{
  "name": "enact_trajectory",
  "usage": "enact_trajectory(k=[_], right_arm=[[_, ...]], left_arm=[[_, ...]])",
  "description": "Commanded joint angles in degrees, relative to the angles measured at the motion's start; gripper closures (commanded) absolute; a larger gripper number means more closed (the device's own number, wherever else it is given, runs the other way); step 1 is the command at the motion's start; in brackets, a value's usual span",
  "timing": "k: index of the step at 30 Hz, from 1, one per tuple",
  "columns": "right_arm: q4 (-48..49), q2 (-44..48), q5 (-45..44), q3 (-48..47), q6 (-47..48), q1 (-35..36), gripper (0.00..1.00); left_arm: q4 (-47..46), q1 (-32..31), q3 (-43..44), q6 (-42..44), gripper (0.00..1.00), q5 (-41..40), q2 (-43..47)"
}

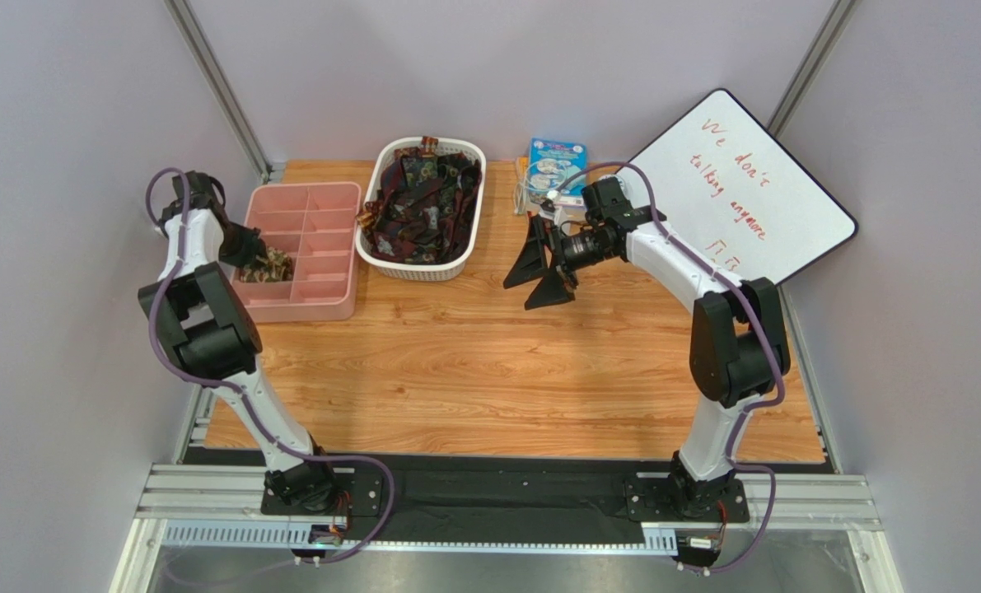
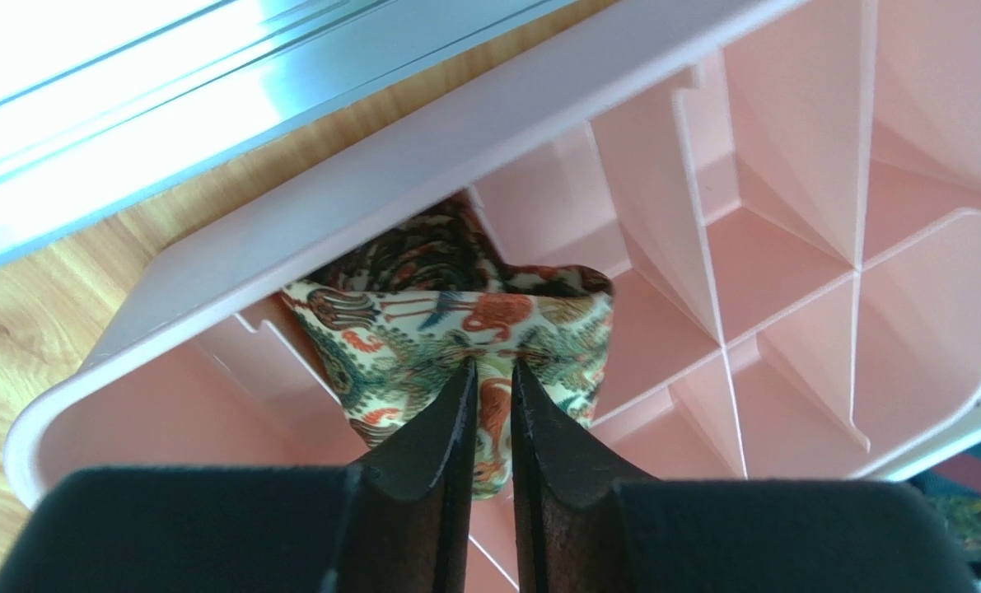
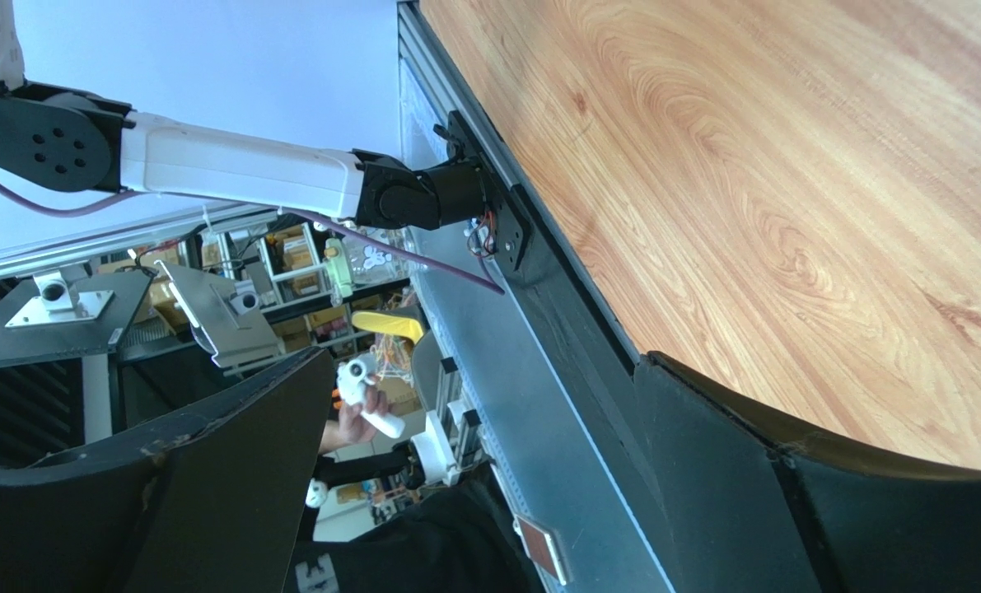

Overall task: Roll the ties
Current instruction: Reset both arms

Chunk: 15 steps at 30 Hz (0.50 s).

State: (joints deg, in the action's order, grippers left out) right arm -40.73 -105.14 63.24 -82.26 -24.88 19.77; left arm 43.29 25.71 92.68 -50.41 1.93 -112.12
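Observation:
The olive-green and tan patterned tie lies bunched in the second compartment from the front on the left side of the pink divided tray. My left gripper is shut on a fold of it, reaching down into that compartment. In the top view the left gripper is at the tray's left side with the tie beside it. Several dark red, black and brown ties fill a white basket. My right gripper is open and empty, held above the table right of the basket; it also shows in the right wrist view.
The pink tray stands at the back left and its other compartments look empty. A blue box and a whiteboard with red writing are at the back right. Grey walls close in both sides.

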Motion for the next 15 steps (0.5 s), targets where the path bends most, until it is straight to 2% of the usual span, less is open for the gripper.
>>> enact_trajectory(k=[1,2,4,5,7,8,10,15], right_arm=[[-3.1,1.2,-0.9,-5.3,4.0,-2.3,0.0],[-3.6,1.8,-1.8,-5.6,4.5,-2.6,0.0],[-4.8,2.7,-2.8,-6.7,5.9,-4.2,0.0],[-5.3,3.6,-4.1,-7.6,7.6,-4.8,0.0],[-7.0,4.6,-5.8,-8.7,9.8,-6.8,0.0],[-7.7,5.6,-8.3,-9.7,12.0,-7.6,0.0],[-9.2,6.5,-10.0,-10.0,13.9,-10.5,0.0],[-10.5,11.1,-16.0,-10.4,18.5,-18.6,0.0]], left_arm=[[-5.8,-2.7,0.6,8.0,0.75,-1.8,10.0],[-6.2,-3.5,0.3,10.1,0.64,-1.8,11.5],[-6.5,-6.1,0.3,15.9,0.53,-3.2,15.2],[-6.9,-6.9,0.3,18.2,0.39,-2.3,16.7],[-7.1,-10.1,0.7,23.7,0.22,-2.3,19.8],[-7.2,-11.6,0.9,28.8,0.03,-2.3,20.9],[-7.0,-15.3,1.5,33.1,0.0,-2.3,23.8],[-7.3,-21.0,2.9,46.8,0.0,6.6,29.4]])
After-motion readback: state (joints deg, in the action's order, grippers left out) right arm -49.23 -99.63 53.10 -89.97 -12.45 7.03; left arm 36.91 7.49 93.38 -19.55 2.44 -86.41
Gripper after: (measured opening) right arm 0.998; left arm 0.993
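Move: The rolled tie lies in a tray compartment just under the left hand's nearly shut fingertips, some 3 cm below, 2 cm right and 2 cm back. Level with this hand and 6 cm right is the tray's middle; the basket is 28 cm right and 8 cm ahead. From the open right hand the rolled tie is about 45 cm left and level; the book stack stands 16 cm ahead and 5 cm right. Opening wide, the left hand rises some 20 cm, and rightward, from the tie; the right goes rightward, forward. ##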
